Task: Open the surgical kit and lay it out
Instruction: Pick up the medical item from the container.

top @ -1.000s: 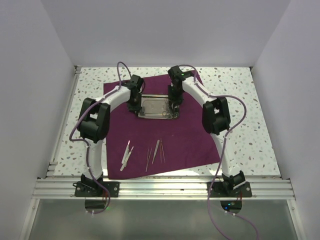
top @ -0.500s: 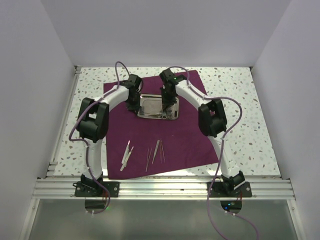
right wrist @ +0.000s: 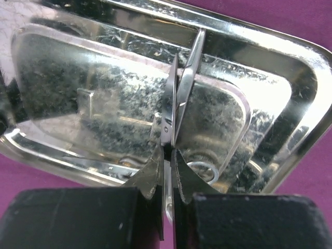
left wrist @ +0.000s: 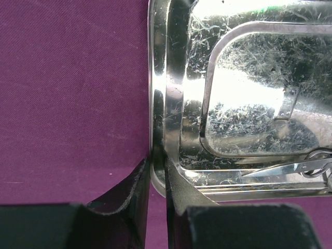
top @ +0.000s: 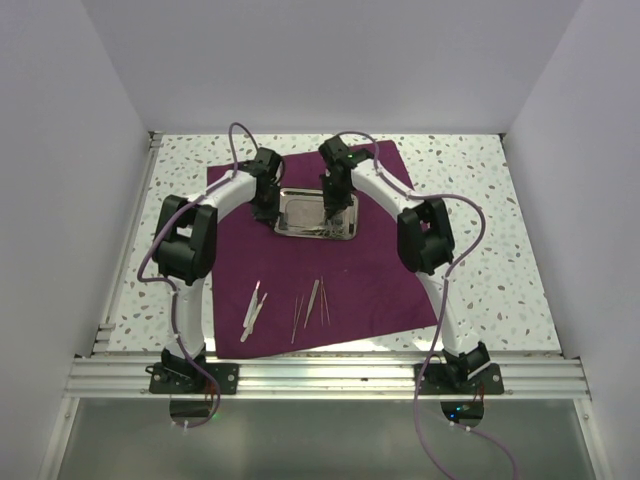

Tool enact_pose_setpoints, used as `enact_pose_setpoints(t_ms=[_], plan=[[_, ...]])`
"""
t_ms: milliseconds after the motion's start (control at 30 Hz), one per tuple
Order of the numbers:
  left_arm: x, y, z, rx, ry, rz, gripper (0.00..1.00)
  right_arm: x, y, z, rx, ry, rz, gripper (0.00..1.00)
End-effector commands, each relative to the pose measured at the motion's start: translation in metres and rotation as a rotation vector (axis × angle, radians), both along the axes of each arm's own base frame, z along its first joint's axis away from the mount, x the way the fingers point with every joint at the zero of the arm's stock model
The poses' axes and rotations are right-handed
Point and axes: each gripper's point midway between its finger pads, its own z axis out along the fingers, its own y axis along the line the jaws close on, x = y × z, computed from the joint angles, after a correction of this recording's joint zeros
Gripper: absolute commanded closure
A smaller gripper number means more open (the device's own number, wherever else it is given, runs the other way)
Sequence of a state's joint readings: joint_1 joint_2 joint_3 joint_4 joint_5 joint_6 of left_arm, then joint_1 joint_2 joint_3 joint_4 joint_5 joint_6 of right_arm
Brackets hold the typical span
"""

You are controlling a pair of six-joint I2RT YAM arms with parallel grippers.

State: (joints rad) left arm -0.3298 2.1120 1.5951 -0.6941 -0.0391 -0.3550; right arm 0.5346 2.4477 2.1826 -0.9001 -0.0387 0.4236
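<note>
The dark purple cloth lies spread open on the table. The shiny steel tray sits on its far middle. My left gripper is shut on the tray's left rim, one finger inside and one outside. My right gripper is over the tray and shut on the ring-handled scissors near their pivot, blades pointing away. Another ring-handled tool shows in the left wrist view. Tweezers and thin probes lie in a row on the cloth's near part.
The speckled table surrounds the cloth. White walls close it in on the left, right and back. An aluminium rail with both arm bases runs along the near edge.
My right gripper has moved left, from the tray's right end to over its middle. My left gripper has stayed on the tray's left rim. The laid-out instruments have not moved.
</note>
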Motion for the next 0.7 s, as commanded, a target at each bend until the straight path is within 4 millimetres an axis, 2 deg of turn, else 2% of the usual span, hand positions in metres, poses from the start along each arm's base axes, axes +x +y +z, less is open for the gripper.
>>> enact_pose_setpoints(t_ms=[0,67,133,167,333,367,400,467,500,533,567,600,633,667], plan=[[0.01,0.004,0.017,-0.011,-0.058,-0.008,0.81,-0.012,-0.01,0.01,-0.072,0.038,0.015,1.0],[0.01,0.004,0.018,-0.008,-0.06,-0.007,0.81,-0.006,-0.005,0.038,-0.035,-0.015,0.005,1.0],[0.011,0.006,0.019,-0.003,-0.062,-0.005,0.82,-0.002,-0.002,0.057,-0.003,-0.049,-0.01,1.0],[0.011,0.006,0.02,-0.002,-0.062,-0.003,0.82,-0.001,-0.001,0.073,0.021,-0.077,-0.013,1.0],[0.013,0.008,0.03,0.006,-0.079,0.005,0.82,-0.013,-0.01,0.106,0.047,-0.115,-0.023,1.0],[0.014,0.007,0.033,0.004,-0.087,0.005,0.82,-0.024,-0.018,0.094,0.019,-0.082,-0.023,1.0],[0.015,0.008,0.035,0.004,-0.088,0.007,0.82,-0.031,-0.027,0.115,0.033,-0.115,-0.025,1.0],[0.015,0.007,0.042,-0.002,-0.101,0.011,0.82,-0.044,-0.035,0.116,0.036,-0.126,-0.02,1.0],[0.016,0.006,0.044,-0.004,-0.107,0.011,0.82,-0.065,-0.053,0.113,0.0,-0.119,-0.025,1.0],[0.016,0.007,0.048,-0.008,-0.112,0.016,0.81,-0.076,-0.061,0.109,-0.013,-0.112,-0.027,1.0],[0.014,0.006,0.049,-0.008,-0.111,0.015,0.81,-0.097,-0.077,0.088,-0.052,-0.068,-0.029,1.0],[0.013,0.006,0.049,-0.007,-0.111,0.016,0.81,-0.109,-0.086,0.1,-0.05,-0.098,-0.035,1.0],[0.013,0.007,0.052,-0.01,-0.115,0.022,0.81,-0.119,-0.094,0.096,-0.059,-0.093,-0.04,1.0],[0.012,0.007,0.053,-0.013,-0.118,0.025,0.81,-0.142,-0.107,0.071,-0.094,-0.04,-0.042,1.0]])
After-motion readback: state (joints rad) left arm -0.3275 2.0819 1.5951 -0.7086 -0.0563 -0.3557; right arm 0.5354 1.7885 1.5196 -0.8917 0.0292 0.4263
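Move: The right hand already holds a slim scissors-like medical item just over the tray. The open cloth it is bound for lies roughly 21 cm back and 6 cm right, some 3 cm below. The thin tweezers on the cloth are 21 cm back and 2 cm left; the tray's middle is 4 cm left and 2 cm ahead. From the left hand, that open cloth is about 20 cm back and 21 cm right. Right hand, still pinching the medical item, lifts about 9 cm, sweeping 12 cm back and 8 cm right off the tray. ##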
